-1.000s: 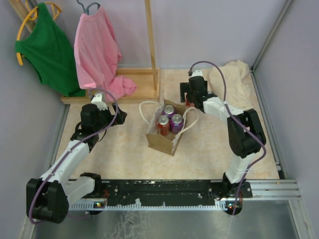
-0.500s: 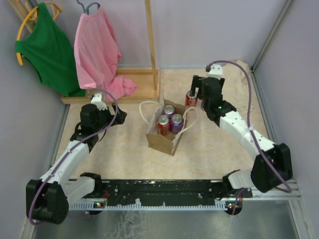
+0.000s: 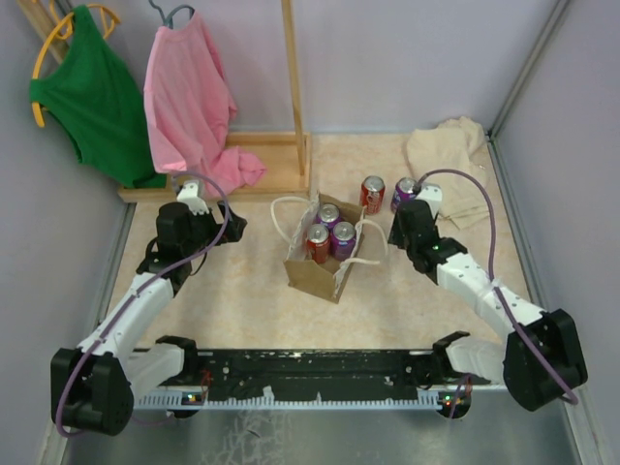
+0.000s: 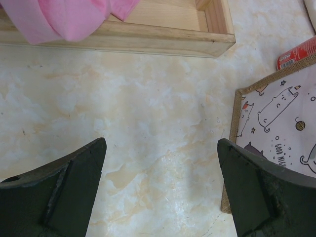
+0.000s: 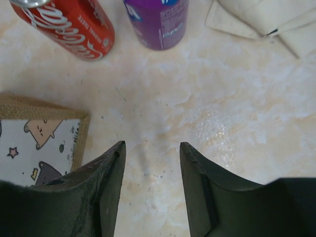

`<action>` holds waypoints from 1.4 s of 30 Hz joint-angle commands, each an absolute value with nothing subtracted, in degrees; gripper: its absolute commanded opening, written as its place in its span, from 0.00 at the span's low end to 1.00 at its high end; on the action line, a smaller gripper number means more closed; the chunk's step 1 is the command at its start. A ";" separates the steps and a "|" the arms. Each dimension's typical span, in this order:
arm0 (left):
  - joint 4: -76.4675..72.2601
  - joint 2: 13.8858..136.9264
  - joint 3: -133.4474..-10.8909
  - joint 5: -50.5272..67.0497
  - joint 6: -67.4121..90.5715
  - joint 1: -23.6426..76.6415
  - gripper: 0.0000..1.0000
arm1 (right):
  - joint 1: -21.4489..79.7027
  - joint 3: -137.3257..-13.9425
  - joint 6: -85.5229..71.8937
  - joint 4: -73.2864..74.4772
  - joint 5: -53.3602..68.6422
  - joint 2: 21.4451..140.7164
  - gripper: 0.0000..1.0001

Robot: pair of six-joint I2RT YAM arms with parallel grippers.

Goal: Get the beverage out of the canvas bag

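Note:
The tan canvas bag (image 3: pixel 312 275) with white loop handles stands mid-table, and three beverage cans (image 3: pixel 330 231) sit in its open top. A red can (image 3: pixel 373 193) and a purple can (image 3: pixel 405 192) stand upright on the table behind the bag. My right gripper (image 3: pixel 400 219) hovers just in front of the purple can, to the right of the bag. Its jaws are open by a narrow gap with only bare table between them (image 5: pixel 152 145). My left gripper (image 4: pixel 160 148) is wide open over bare table, left of the bag's cat-print side (image 4: pixel 276 118).
A cream cloth (image 3: pixel 448 160) lies at the back right, close behind the purple can. A wooden rack base (image 3: pixel 262 179) with a pink garment (image 3: pixel 189 107) and a green one (image 3: pixel 92 97) stands at the back left. Walls close in both sides.
My right arm has drawn back from behind the bag toward the near right. The purple can now stands free beside the red one. The right jaws have narrowed. The left arm has not moved.

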State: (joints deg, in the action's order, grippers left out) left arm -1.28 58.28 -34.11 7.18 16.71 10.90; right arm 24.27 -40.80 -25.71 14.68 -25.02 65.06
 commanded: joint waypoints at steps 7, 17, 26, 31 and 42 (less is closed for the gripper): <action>-1.88 57.84 -34.08 7.87 16.90 11.16 1.00 | 25.05 -42.29 -28.38 15.09 -28.91 65.72 0.61; -2.45 59.84 -34.63 9.03 16.96 11.26 1.00 | 25.16 -55.70 -12.91 17.25 -31.04 51.11 0.64; -2.12 59.11 -34.37 8.33 16.53 11.25 1.00 | 25.14 -68.69 -0.49 20.18 -1.14 57.74 0.62; -2.10 58.52 -33.73 7.74 16.61 11.25 1.00 | 28.28 -73.11 5.49 26.97 6.44 65.63 0.63; -2.40 59.03 -33.75 8.10 16.86 11.25 1.00 | 36.77 -74.71 11.86 30.97 8.46 76.99 0.86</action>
State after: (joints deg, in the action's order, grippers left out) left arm -1.28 59.66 -33.98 8.03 16.71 10.90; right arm 35.75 -71.81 8.78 30.96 5.34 76.40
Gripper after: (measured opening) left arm 0.998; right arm 0.855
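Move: The nearer-right purple can in the canvas bag stands about 15 cm to the right gripper's left, 2 cm ahead and 5 cm below. From the same gripper, the bag's red can is 21 cm left and 2 ahead, the far purple can 18 left and 7 ahead. The removed red can stands 15 cm ahead and 7 left. From the left gripper, the aimed-at can lies some 26 cm right, 1 cm back, 8 cm lower. Lift the right gripper, after a small dip, some 24 cm with its fingertips tilting up, and sweep it about 15 cm left over the bag's right side. Then lower it by roughly half that rise, tip the fingers back down, swing the wrist some 55 degrees counter-clockwise, and open the fingers wide, ending above the purple cans without touching them. ##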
